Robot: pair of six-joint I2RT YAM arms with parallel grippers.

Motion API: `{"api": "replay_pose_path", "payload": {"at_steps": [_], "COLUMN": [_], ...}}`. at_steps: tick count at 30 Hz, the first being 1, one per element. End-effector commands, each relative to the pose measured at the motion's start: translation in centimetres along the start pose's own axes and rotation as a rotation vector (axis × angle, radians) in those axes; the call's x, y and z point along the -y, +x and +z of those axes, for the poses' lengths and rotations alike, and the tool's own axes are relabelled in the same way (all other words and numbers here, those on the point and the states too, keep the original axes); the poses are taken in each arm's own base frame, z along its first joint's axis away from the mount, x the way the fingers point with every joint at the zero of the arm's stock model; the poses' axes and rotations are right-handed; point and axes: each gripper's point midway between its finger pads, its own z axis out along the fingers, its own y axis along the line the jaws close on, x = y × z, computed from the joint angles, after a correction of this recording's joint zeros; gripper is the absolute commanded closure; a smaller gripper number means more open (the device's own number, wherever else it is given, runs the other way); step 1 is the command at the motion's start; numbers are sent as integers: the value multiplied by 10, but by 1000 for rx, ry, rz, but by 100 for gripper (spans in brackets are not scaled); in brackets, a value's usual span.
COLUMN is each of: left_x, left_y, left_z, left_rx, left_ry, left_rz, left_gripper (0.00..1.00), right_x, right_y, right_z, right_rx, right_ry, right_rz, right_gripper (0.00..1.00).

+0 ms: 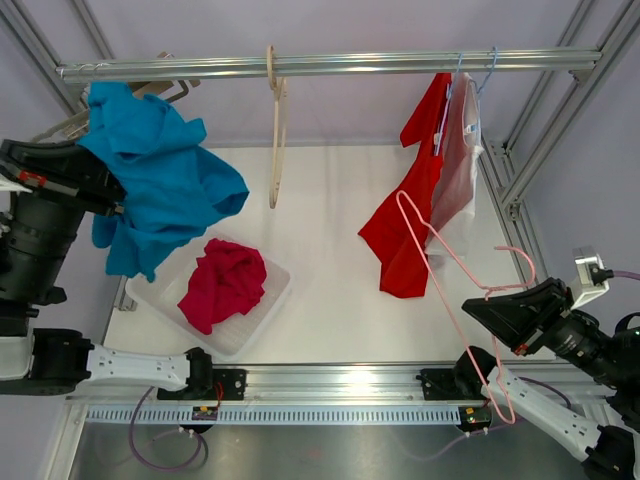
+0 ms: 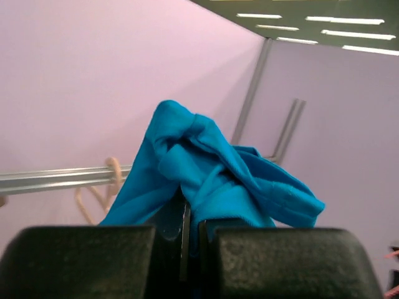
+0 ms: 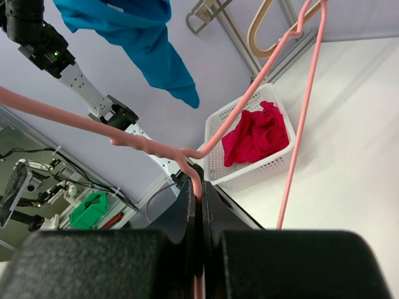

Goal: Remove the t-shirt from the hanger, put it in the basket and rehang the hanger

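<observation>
My left gripper (image 1: 112, 205) is shut on a blue t-shirt (image 1: 160, 180) and holds it up at the left, above the white basket (image 1: 268, 300). The shirt hangs free of any hanger; in the left wrist view it bunches over the shut jaws (image 2: 212, 174). My right gripper (image 1: 478, 307) is shut on the wire of a bare pink hanger (image 1: 440, 260) at the right front. In the right wrist view the pink hanger (image 3: 249, 99) runs out from between the shut jaws, and the blue t-shirt (image 3: 143, 37) hangs at the top.
The white basket holds a crimson garment (image 1: 225, 283). A red shirt (image 1: 415, 200) and a pale garment (image 1: 460, 160) hang on the rail (image 1: 330, 66) at the right. An empty wooden hanger (image 1: 275, 130) hangs mid-rail. More hangers (image 1: 150, 92) sit at the left.
</observation>
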Motion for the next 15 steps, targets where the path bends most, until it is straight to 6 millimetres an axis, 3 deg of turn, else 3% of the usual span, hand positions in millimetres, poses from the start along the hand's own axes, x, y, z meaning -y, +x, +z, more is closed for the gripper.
{"api": "replay_pose_path", "payload": {"at_steps": [1, 2, 3, 4, 5, 6, 7, 8, 11, 12, 13, 15], "left_x": [-28, -27, -41, -50, -47, -65, -69, -70, -103, -110, -128, -138], "left_y": [27, 50, 46, 56, 86, 87, 97, 122, 125, 141, 138, 160], "left_z": [-11, -11, -23, -29, -31, -44, -49, -54, -83, -92, -108, -123], "left_rx": [-36, -53, -30, -39, -66, -52, -53, -69, -30, -52, -46, -97], "left_ry": [-113, -121, -146, -180, -185, -231, -246, -255, -338, -360, -409, -430], "left_rz": [155, 179, 184, 198, 230, 233, 235, 264, 190, 210, 163, 149], "left_gripper": [100, 100, 100, 100, 100, 100, 100, 100, 100, 100, 100, 100], "right_x": [9, 7, 9, 9, 10, 11, 12, 14, 15, 16, 17, 21], "right_y": [6, 9, 13, 14, 17, 18, 20, 22, 27, 29, 29, 31], "right_z": [21, 23, 29, 32, 37, 40, 43, 47, 55, 57, 59, 63], "right_rx": [-37, -51, -74, -82, -100, -108, -114, -126, -152, -158, -160, -165], "right_ry": [27, 13, 14, 9, 12, 13, 18, 24, 16, 20, 20, 34], "right_rz": [-38, -39, -38, -40, -39, -43, -46, -43, -44, -43, -47, -47], "right_gripper": [100, 100, 100, 100, 100, 100, 100, 100, 100, 100, 100, 100]}}
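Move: The white basket that the blue t-shirt is bound for lies about 60 cm below the left hand, roughly 4 cm ahead and 5 cm to its left; the crimson shirt sits inside, much the same way off. The beige hanger hangs some 30 cm ahead, 6 cm right and 12 cm below. From the right hand, holding the pink hanger, the basket is about 12 cm ahead, 39 cm left, 37 cm down; the hanging red shirt is roughly 35 cm straight ahead, about level. The blue t-shirt, still pinched in the left hand, is brought down fast towards the basket, some 23 cm, as the fingers swing from ahead-right to nearly straight ahead and dip closer to level. The pink hanger stays gripped in the right hand, which eases left, forward and down about 7 cm in all, rolling slightly. ##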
